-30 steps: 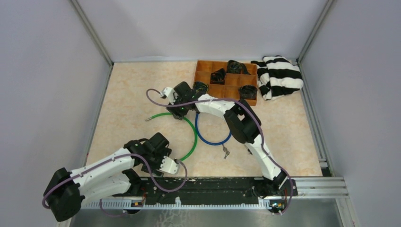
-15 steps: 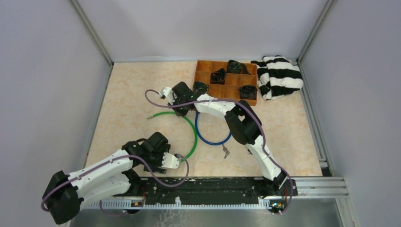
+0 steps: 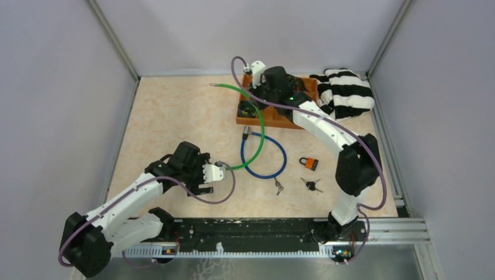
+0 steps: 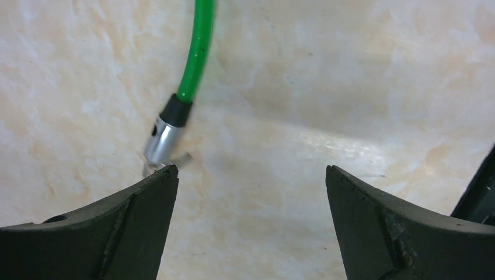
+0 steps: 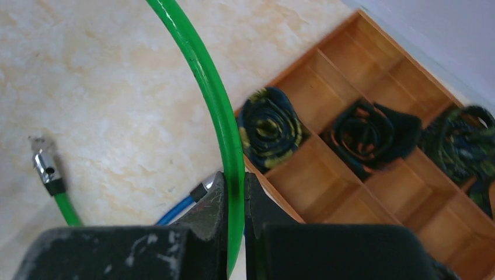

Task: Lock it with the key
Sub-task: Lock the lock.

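Note:
A green cable (image 3: pixel 260 125) arcs from the back of the table down to its metal end (image 4: pixel 162 139), which lies just off the left fingertip (image 4: pixel 153 185) of my open left gripper (image 4: pixel 251 175); nothing is between those jaws. Over the orange tray, my right gripper (image 5: pixel 234 189) is shut on the green cable (image 5: pixel 201 67) and holds it off the table. An orange padlock (image 3: pixel 309 163) lies right of centre. Black-headed keys (image 3: pixel 312 185) lie just in front of it, and a small key (image 3: pixel 279 188) lies by the blue cable loop (image 3: pixel 264 158).
The orange compartment tray (image 3: pixel 274 121) at the back holds rolled dark items. A black-and-white striped cloth (image 3: pixel 344 94) lies to its right. Grey walls enclose the table on three sides, and a black rail (image 3: pixel 251 230) runs along the near edge.
My right arm swung from the table's middle to the back over the tray, shut on the green cable and carrying it, uncovering the padlock and black keys. The left gripper opened wider and shifted forward.

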Available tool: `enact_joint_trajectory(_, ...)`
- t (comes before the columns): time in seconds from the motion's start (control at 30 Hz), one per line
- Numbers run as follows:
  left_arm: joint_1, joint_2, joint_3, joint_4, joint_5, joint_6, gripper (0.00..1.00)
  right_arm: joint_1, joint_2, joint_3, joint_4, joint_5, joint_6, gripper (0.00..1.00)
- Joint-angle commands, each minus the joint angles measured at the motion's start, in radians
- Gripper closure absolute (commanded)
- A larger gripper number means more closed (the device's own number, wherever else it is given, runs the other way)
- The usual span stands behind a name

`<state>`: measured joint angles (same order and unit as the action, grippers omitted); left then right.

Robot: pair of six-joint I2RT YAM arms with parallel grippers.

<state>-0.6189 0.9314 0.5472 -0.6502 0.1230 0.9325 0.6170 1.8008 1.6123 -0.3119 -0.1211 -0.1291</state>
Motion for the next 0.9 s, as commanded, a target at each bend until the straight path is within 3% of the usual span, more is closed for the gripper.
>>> enact_joint_trajectory(0.0, 0.115, 0.120, 0.123, 0.063, 0.150, -0.066, 0.00, -0.096, -0.136, -0.159, 0.111, 0.016, 0.144, 1.00)
enact_joint_trajectory(0.3, 0.262, 0.472, 0.383, 0.087, 0.312, -0.422, 0.07, -0.186, -0.284, -0.375, 0.202, -0.009, 0.308, 1.00)
enact_joint_trajectory(0.53, 0.308, 0.641, 0.480, 0.092, 0.286, -0.702, 0.12, -0.186, -0.273, -0.414, 0.235, -0.026, 0.339, 1.00)
enact_joint_trajectory(0.87, 0.309, 0.760, 0.506, 0.116, 0.200, -0.773, 0.25, -0.187, -0.276, -0.424, 0.252, -0.045, 0.333, 1.00)
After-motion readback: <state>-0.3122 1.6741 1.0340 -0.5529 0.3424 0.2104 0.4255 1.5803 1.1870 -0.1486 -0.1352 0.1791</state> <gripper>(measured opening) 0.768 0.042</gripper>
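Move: The left hand, empty and wide open, has the green lock's head on the table about 7 cm ahead, straight in front and some 5 cm below; the blue lock's head is some 21 cm ahead and 16 cm to the right. From the right hand, holding the green cable aloft, the green lock's head lies about 18 cm back, 19 cm left and 21 cm down, the blue lock's head 1 cm back and 4 cm left, and the rolled cloth 10 cm ahead and 5 cm left. The left hand arcs forward about 11 cm and slightly right towards the green lock's head, first rising, then sinking to finish a little lower than it began, while it turns counter-clockwise some 50 degrees and its fingers start to narrow around the head. Meanwhile the right hand keeps its shut grip on the green cable and swings it some 10 cm right and 5 cm down, away from the green lock's head, turning clockwise about 20 degrees, then all but stops, the cable's free end sticking out to its forward left. ##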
